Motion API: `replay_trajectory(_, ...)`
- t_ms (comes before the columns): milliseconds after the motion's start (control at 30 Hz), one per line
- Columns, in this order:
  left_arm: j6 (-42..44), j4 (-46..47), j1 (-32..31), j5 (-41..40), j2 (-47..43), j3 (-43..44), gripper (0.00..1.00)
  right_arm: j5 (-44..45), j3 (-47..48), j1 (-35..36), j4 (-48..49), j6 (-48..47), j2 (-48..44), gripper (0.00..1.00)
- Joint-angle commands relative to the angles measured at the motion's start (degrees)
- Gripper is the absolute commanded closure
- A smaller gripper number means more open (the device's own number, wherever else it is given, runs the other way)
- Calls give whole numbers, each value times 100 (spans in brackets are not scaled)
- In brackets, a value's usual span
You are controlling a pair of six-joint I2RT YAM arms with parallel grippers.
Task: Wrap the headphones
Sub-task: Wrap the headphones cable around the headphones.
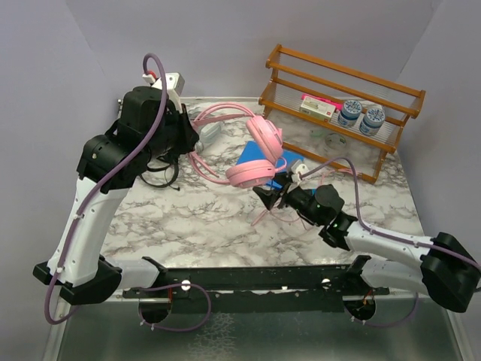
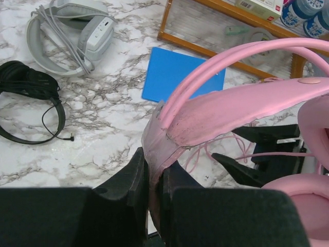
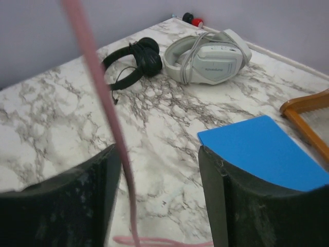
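Observation:
The pink headphones [image 1: 259,150] hang tilted above the marble table, held by their headband [image 2: 231,108] in my left gripper [image 2: 154,175], which is shut on the band's middle. Their pink cable [image 3: 103,98] runs down between the fingers of my open right gripper [image 3: 159,154], close to the left finger, and lies looped on the table below. In the top view the right gripper [image 1: 269,197] sits just below the pink earcups. The grey-white headphones [image 2: 77,36] and the small black headphones [image 2: 31,87] lie at the back left of the table.
A blue card [image 2: 182,74] lies flat under the pink headphones. A wooden rack [image 1: 338,98] at the back right holds two bottles [image 1: 361,114] and a small box. Grey walls close off the back and left.

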Motion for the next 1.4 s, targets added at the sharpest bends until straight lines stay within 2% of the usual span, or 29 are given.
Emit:
replay_trajectory(0,-418,273,11,483,-211,401,100,553,82,11,927,-303,512,47)
replay_trajectory(100,-392,278,11,448,-247,369,100,1008,-298,12,1639,-322,360,76)
replay_trajectory(167,-338,279,11,399,-247,216,100,1513,-350,9,1580,-369,0,95)
replay_trajectory(200,-299,283,11,400,-240,110,100,1727,-308,13,1415,-466,-206,98)
replay_trajectory(333,1,370,11,600,-146,-540,100,2130,54,7,667,-1072,-984,99)
replay_trajectory(433,125,470,11,393,-61,-1008,100,2751,349,9,348,-1381,-1394,99)
replay_trajectory(533,230,703,11,390,-35,-1447,100,3888,628,11,464,-1560,-1476,99)
replay_trajectory(600,377,940,11,839,-64,-1701,100,4281,853,12,682,-1796,-1328,99)
replay_trajectory(700,547,1210,3,1669,-122,-2102,100,4112,1292,7,583,-2092,-941,99)
replay_trajectory(767,600,1270,3,1941,-147,-2270,100,4076,1600,7,387,-2080,-705,98)
replay_trajectory(867,651,1276,2,1773,-228,-2477,100,3948,1796,8,272,-2003,-639,99)
replay_trajectory(933,701,1272,2,1594,-293,-2661,100,3556,1761,8,293,-2042,-782,99)
replay_trajectory(1067,818,1278,2,1719,-329,-2970,100,2663,1505,8,663,-2327,-1154,97)
replay_trajectory(1167,853,1272,2,1836,-231,-3170,100,2340,1544,10,864,-2627,-1214,96)
replay_trajectory(1267,883,1278,2,2182,-154,-3227,100,2255,1797,5,712,-2853,-985,95)
replay_trajectory(1367,878,1346,2,2508,-219,-3110,100,2693,2240,6,201,-2946,-481,94)
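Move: The pink cable hangs from the headphones through the right hand's open fingers, about 2 cm back and 1 cm left of its hand point. The near ear cup hangs some 10 cm above that hand and about 2 cm back, level sideways; the blue pad lies about 20 cm ahead, 3 cm right and 18 cm below. From the left hand, holding the headband, the cable at the right fingers is about 3 cm back, 17 cm right and 19 cm below. The right hand shuts its open fingers on the hanging pink cable while easing a little forward, then hauls it upwards by about 22 cm and swings some 11 cm to the right, away from the left hand, turning roughly 35 degrees clockwise with the fingertips tilting up. The left hand keeps its grip on the headband and, after a short pause, lowers the headphones about 17 cm with a slight drift right, tipping fingers down and turning clockwise nearly 20 degrees. ##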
